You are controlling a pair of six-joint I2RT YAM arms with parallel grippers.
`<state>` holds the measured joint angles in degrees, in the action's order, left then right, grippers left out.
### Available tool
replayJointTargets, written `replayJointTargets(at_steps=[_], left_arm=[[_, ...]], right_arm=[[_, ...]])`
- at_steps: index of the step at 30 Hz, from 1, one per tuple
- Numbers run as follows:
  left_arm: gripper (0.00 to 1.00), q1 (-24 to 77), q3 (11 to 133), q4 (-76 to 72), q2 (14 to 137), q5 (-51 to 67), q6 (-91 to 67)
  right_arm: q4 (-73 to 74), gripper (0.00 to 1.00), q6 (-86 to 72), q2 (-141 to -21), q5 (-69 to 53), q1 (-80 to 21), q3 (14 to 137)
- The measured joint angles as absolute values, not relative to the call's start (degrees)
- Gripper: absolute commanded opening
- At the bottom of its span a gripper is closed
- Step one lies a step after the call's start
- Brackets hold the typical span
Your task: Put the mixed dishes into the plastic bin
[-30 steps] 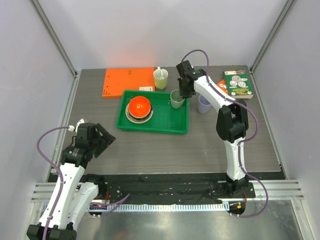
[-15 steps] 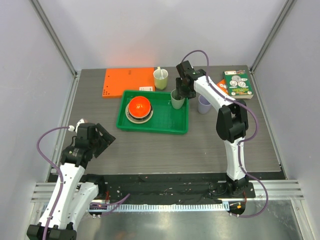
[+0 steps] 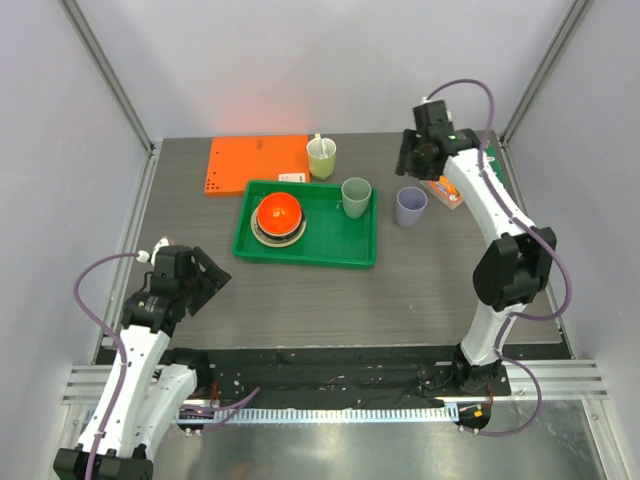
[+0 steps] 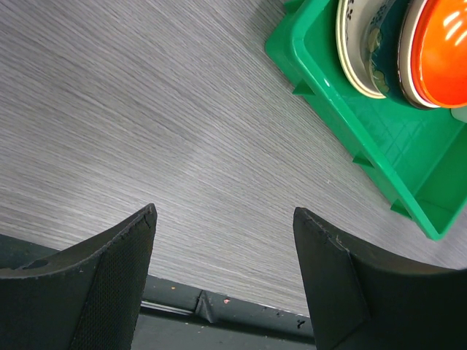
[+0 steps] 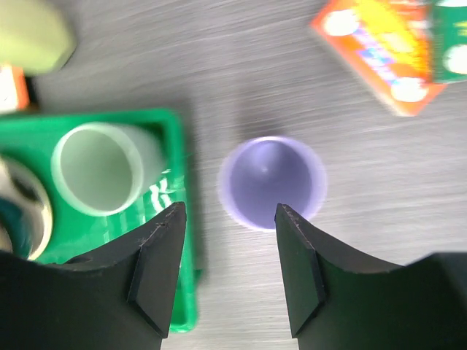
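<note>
The green plastic bin (image 3: pixel 335 242) lies at mid-table. In its left half an orange-red bowl (image 3: pixel 279 212) tops a stack of dishes, with a cream plate (image 4: pixel 355 44) at the bottom. A sage-green cup (image 3: pixel 356 197) stands upright in the bin's back right corner. A lavender cup (image 3: pixel 411 207) stands on the table just right of the bin. My right gripper (image 3: pixel 408 160) hangs open and empty above the lavender cup (image 5: pixel 271 182), with the sage cup (image 5: pixel 98 168) to its left. My left gripper (image 3: pixel 210 278) is open and empty over bare table at the front left, away from the bin (image 4: pixel 328 95).
A flat orange board (image 3: pixel 258 163) lies behind the bin, and a yellow-green cup with a spoon (image 3: pixel 321 157) stands beside it. An orange packet (image 5: pixel 379 51) and a green box (image 5: pixel 449 44) lie at the back right. Grey walls close in three sides.
My right gripper opened and let go of the sage-green cup in the bin, then rose and swung right to above the lavender cup. The left arm has not moved.
</note>
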<state>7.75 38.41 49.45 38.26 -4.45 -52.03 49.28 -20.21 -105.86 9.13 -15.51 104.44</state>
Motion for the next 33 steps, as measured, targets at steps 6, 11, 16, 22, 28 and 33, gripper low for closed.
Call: replayJointTargets(at_steps=[6, 11, 16, 22, 28, 33], left_arm=[[0.75, 7.75, 38.41, 49.45, 38.26, -4.45, -52.03], [0.75, 7.75, 38.41, 49.43, 38.26, -4.45, -52.03], [0.75, 7.75, 38.41, 49.43, 38.26, -4.45, -52.03], [0.75, 7.75, 38.41, 49.43, 38.26, -4.45, -52.03], [0.75, 7.75, 38.41, 49.41, 38.26, -4.45, -52.03], [0.75, 7.75, 38.41, 49.36, 38.26, -4.45, -52.03]], right_arm=[[47.77, 0.58, -20.93, -102.35, 9.26, -8.01, 97.41], [47.11, 0.57, -21.69, -103.15, 7.79, -6.50, 91.42], [45.58, 0.54, -22.87, -103.94, 5.93, -6.55, 89.91], [43.55, 0.22, -23.05, -106.04, 5.85, -6.55, 89.76], [42.85, 0.03, -23.27, -106.67, 5.72, -6.50, 87.94], [41.78, 0.01, -23.64, -106.63, 5.78, -6.50, 87.35]])
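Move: The purple cup stands almost beneath the right hand, about 14 cm down, 2 cm back and 2 cm to its right. The green cup, already in the plastic bin, is some 12 cm left and 1 cm ahead of the hand; the orange book lies about 14 cm right and 6 cm ahead. From the idle left hand, the purple cup is roughly 50 cm right, 23 cm ahead and 7 cm lower. The right hand drops about 10 cm and shifts 6 cm right, tips downward, and closes on the purple cup's right rim. ##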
